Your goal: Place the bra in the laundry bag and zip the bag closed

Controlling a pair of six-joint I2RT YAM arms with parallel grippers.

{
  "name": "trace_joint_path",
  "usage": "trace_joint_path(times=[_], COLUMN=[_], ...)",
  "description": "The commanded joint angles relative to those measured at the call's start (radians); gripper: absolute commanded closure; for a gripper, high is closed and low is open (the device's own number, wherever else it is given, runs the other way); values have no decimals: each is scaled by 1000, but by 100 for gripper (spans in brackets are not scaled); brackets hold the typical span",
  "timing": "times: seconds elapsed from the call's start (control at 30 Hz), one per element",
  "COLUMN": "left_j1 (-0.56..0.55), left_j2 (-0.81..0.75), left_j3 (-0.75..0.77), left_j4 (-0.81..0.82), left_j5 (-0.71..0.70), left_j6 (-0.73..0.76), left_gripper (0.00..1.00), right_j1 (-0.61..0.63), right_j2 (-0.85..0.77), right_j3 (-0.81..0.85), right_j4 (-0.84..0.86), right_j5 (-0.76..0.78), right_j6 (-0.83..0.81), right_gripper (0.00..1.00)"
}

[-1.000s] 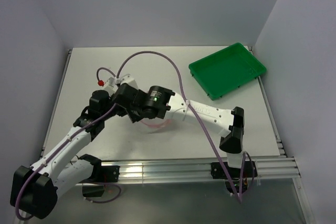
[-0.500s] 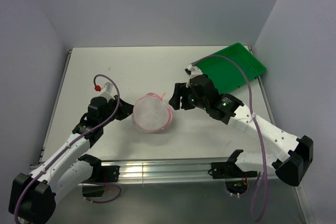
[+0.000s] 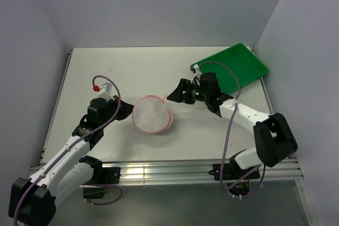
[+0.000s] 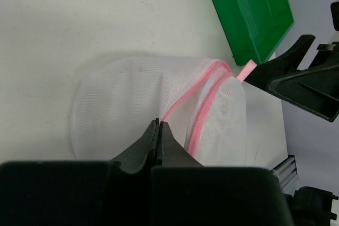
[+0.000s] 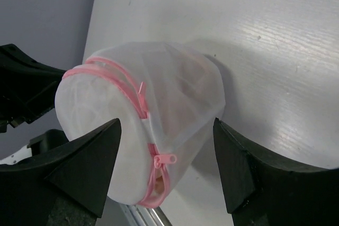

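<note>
The laundry bag point(image 3: 152, 115), a round white mesh pouch with a pink zipper rim, is held up above the table between the two arms. My left gripper point(image 3: 126, 110) is shut on its left edge; in the left wrist view the jaws point(image 4: 159, 125) pinch the mesh where the pink rim point(image 4: 204, 109) runs in. My right gripper point(image 3: 174, 96) is open just right of the bag, touching nothing. In the right wrist view the bag point(image 5: 106, 115) sits between its spread fingers point(image 5: 90, 157), with the zipper pull point(image 5: 165, 160) above a short unzipped gap. A peach-coloured bit point(image 5: 159, 181) shows there; the bra itself is hidden.
A green plastic tray point(image 3: 230, 70) stands at the table's back right, behind the right arm's wrist. White walls close in the table on the left, back and right. An aluminium rail point(image 3: 159, 170) runs along the near edge.
My right arm has swung from over the bag back to the right and its gripper has opened. The bag, covered a second ago, now shows. The left gripper has stayed shut.
</note>
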Motion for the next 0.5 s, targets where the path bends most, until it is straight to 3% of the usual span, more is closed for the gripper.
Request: trace_joint_path(times=[0.0, 0.27, 0.4, 0.47], left_j1=[-1, -1, -1, -1], left_j2=[8, 55, 95, 120], left_j3=[47, 81, 96, 104], left_j4=[4, 15, 47, 69], left_j5=[-20, -66, -72, -78], left_j6=[35, 34, 35, 34], left_gripper=[100, 100, 100, 100], right_j1=[-4, -1, 2, 4], right_j2=[45, 101, 118, 134], right_j3=[36, -18, -30, -39], right_j4=[172, 267, 287, 317], right_j5=[-121, -174, -183, -196], right_j6=[30, 77, 82, 97], right_gripper=[22, 31, 45, 48])
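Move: The pink tab sticking up from the laundry bag's seam lies about 4 cm to the right hand's left, level with it fore and aft and some 2 cm below. The zip slider sits roughly 5 cm back, 1 cm left and 6 cm below; the bag's middle about 7 cm back, 8 cm left and 8 cm below. From the left hand, already pinching the bag's rim, the tab is about 14 cm right, 4 cm forward and 2 cm lower. Right hand eases 2 cm left, fingers part-closing around the pink tab; pinching left hand shifts 2 cm forward. ##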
